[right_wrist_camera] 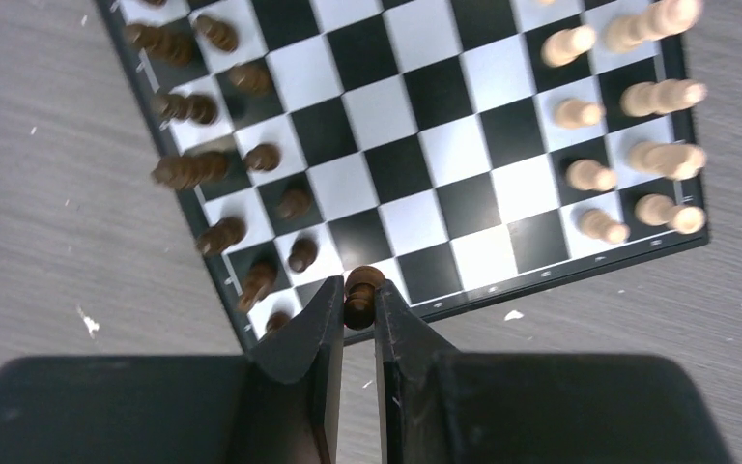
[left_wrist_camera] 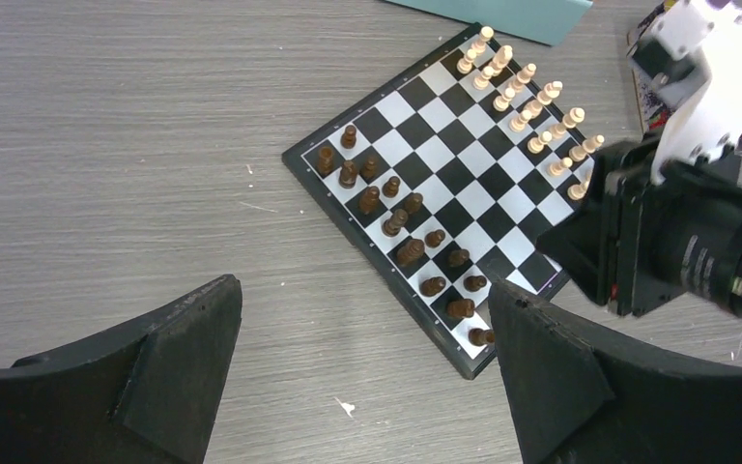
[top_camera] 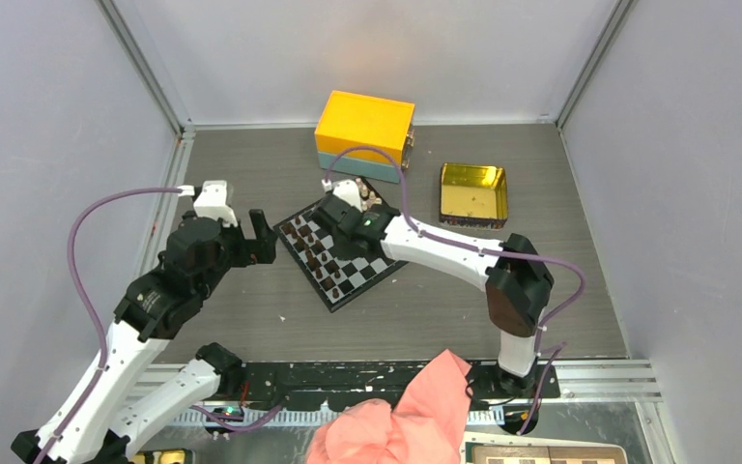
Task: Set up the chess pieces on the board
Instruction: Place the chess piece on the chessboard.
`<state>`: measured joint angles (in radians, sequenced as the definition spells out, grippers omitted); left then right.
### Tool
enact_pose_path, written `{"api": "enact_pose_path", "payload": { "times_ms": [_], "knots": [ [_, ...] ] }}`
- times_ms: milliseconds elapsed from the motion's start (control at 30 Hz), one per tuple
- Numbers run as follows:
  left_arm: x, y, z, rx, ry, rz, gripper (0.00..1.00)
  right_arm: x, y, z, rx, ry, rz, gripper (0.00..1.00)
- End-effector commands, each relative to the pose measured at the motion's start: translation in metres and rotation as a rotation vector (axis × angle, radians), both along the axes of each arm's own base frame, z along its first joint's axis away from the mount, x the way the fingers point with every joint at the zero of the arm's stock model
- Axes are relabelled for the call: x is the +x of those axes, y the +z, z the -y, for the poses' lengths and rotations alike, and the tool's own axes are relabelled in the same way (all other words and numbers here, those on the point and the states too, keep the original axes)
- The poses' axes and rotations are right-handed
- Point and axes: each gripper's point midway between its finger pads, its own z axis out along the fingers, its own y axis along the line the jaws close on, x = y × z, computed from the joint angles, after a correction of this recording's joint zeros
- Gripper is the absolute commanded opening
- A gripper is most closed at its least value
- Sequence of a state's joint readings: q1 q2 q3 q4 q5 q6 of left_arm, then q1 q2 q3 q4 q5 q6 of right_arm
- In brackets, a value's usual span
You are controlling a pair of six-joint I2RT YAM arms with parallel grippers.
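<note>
The board [top_camera: 367, 271] lies tilted in the middle of the table, also in the left wrist view [left_wrist_camera: 454, 174] and the right wrist view [right_wrist_camera: 396, 145]. Dark brown chess pieces [left_wrist_camera: 396, 217] fill two rows along one side, and light tan ones [left_wrist_camera: 531, 106] line the opposite side. My right gripper [right_wrist_camera: 358, 298] is shut on a dark brown piece [right_wrist_camera: 361, 286], held above the board [right_wrist_camera: 193, 169]. In the top view it [top_camera: 336, 207] hangs over the board's middle. My left gripper [left_wrist_camera: 364, 285] stands open and empty over bare table left of the board [top_camera: 261, 237].
A yellow box on a teal base [top_camera: 364, 126] stands behind the board. A shiny gold tin [top_camera: 473, 191] sits at the right rear. A pink cloth [top_camera: 406, 416] and a brown-and-cream checkered board [top_camera: 541, 454] lie at the near edge. Grey walls enclose the table.
</note>
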<state>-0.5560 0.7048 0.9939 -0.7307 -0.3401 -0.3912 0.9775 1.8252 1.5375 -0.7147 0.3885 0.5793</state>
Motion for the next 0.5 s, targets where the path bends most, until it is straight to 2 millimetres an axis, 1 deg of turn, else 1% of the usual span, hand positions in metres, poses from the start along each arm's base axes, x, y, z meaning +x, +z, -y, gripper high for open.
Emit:
{"api": "enact_pose_path", "payload": {
  "times_ms": [0, 100, 233, 467],
  "knots": [
    [-0.007, 0.004, -0.01, 0.006, 0.025, 0.015, 0.98, -0.012, -0.003, -0.016, 0.0, 0.0, 0.019, 0.01],
    [-0.01, 0.005, -0.013, 0.007, 0.029, 0.019, 0.99, -0.02, -0.014, -0.024, -0.018, 0.022, 0.002, 0.01],
    [-0.013, 0.003, -0.015, 0.013, 0.03, 0.015, 0.98, -0.027, -0.024, -0.031, -0.031, 0.034, -0.015, 0.01],
    [-0.012, 0.002, -0.015, 0.021, 0.029, 0.015, 0.99, -0.036, -0.04, -0.035, -0.051, 0.051, -0.046, 0.01]
  ]
}}
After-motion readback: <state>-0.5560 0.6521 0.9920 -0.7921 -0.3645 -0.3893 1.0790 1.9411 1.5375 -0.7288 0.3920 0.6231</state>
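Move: The dark pawn already in my right fingers is bound for the empty square beside the corner rook: about 5 cm back, 3 cm left and some 9 cm below that hand. The neighbouring dark pawn stands about 3 cm back and 4 cm left, the corner rook 6 cm back and 5 cm left, the knight 4 cm back and 6 cm left. From my left hand the square lies roughly level ahead, 14 cm right and 23 cm below. I swing the shut right fingers back and to the left over the board, then turn this into a descent towards the empty square, ending about 5 cm lower and 4 cm further back, easing off as I near it. I keep my pinch on the dark pawn, and the wrist barely tilts. My open left hand draws back and left nearly 2 cm, clear of the board. ##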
